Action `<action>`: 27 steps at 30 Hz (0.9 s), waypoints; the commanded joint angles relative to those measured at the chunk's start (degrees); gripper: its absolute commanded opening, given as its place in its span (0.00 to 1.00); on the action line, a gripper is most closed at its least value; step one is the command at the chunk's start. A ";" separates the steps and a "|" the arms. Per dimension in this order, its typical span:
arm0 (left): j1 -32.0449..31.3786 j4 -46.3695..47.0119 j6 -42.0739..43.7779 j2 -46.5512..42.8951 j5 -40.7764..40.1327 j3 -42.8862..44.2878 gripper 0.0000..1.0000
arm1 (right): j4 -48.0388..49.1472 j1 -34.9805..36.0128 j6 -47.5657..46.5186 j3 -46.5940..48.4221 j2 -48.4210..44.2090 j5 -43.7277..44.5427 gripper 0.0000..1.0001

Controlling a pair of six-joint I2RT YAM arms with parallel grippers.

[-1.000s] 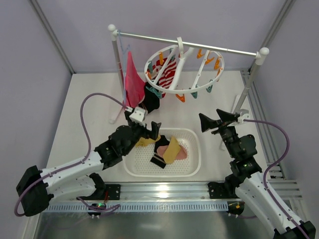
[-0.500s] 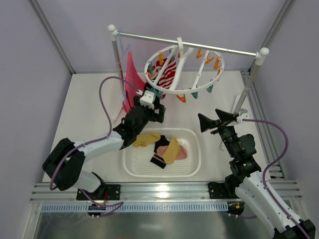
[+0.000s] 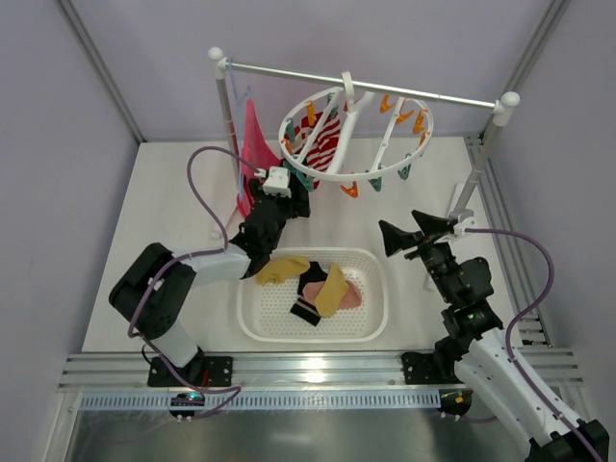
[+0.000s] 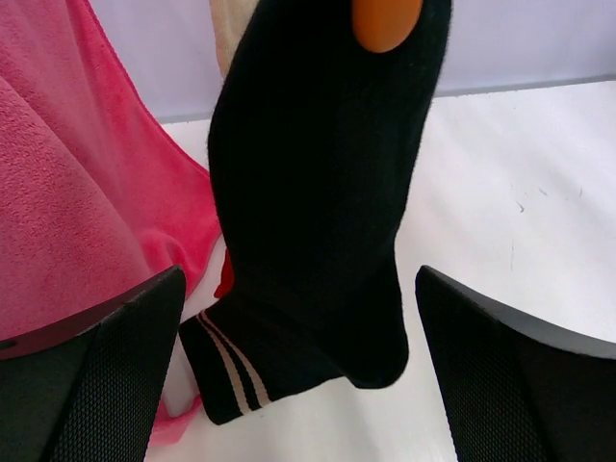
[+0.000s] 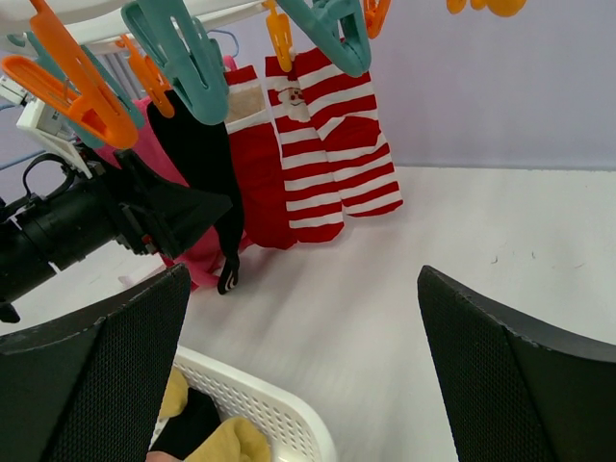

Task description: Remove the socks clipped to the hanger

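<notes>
The white ring hanger (image 3: 423,130) hangs from the rail, and red-and-white striped socks (image 3: 324,141) (image 5: 332,135) are clipped to it. A black sock (image 4: 318,192) (image 5: 197,154) hangs from an orange clip (image 4: 385,19). Its striped cuff end lies between the wide-apart fingers of my open left gripper (image 4: 298,385) (image 3: 298,192), which do not touch it. My right gripper (image 3: 412,231) (image 5: 303,366) hovers open and holds nothing, right of the basket and below the hanger. Mustard yellow socks (image 3: 332,289), a black one and a pale pink one lie in the basket.
The white perforated basket (image 3: 380,298) (image 5: 289,419) sits between the arms. A white-posted rack with a metal rail (image 3: 404,91) spans the back. A large magenta-pink cloth (image 3: 255,154) (image 4: 77,192) hangs by the left post, just left of the black sock.
My left arm has reached from over the basket down and back to the hanger's black sock, its jaws open throughout. The right arm has barely moved.
</notes>
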 commanded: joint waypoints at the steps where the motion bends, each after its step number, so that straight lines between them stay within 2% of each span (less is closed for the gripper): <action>1: 1.71 5.23 0.22 2.32 -0.77 3.51 1.00 | 3.33 -0.05 -0.88 0.21 0.87 -0.79 1.00; 3: 2.68 5.66 0.13 3.99 -0.06 4.14 0.99 | 3.42 0.03 -0.79 0.21 1.05 -0.88 1.00; 6: 2.69 9.61 1.18 5.40 1.35 3.00 0.72 | 3.60 -0.05 -0.88 0.30 1.40 -0.88 1.00; 7: 2.69 12.06 1.79 5.49 1.61 2.65 0.43 | 3.68 0.03 -0.88 0.30 1.49 -0.88 1.00; 10: 2.69 15.58 2.59 5.58 2.40 0.89 0.00 | 3.86 0.04 -0.88 0.30 1.84 -0.96 1.00; 19: 0.06 20.78 2.85 0.84 4.78 -6.14 0.00 | 2.89 0.04 -1.14 0.30 0.79 0.26 1.00; 24: -5.83 21.57 5.14 -4.17 2.76 -10.45 0.00 | 1.31 -0.05 -1.05 -0.31 -1.76 1.58 1.00; 27: -9.26 20.96 6.28 -7.86 1.62 -12.38 0.00 | 0.70 0.04 -0.79 -0.49 -2.91 5.53 0.99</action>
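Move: The black sock hangs right in front of the open left fingers, its middle about 4 cm ahead, level sideways and some 3 cm higher. The pink cloth is about 9 cm to the left of that hand and 4 cm ahead; the red-and-white striped socks hang roughly 12 cm ahead and 8 cm right. The basket's middle is about 20 cm back, 8 cm right and 16 cm below. From the right hand the black sock is some 14 cm ahead, 27 cm left and 4 cm lower. The black sock is taken near its lower end: the left hand eases forward about 2 cm around it and shuts its wide-open fingers fully, pinching the fabric. Keeping that pinch, the hand pulls back roughly 8 cm and 4 cm to the right towards the basket, away from the pink cloth, turning about 10 degrees clockwise and tipping slightly up. ##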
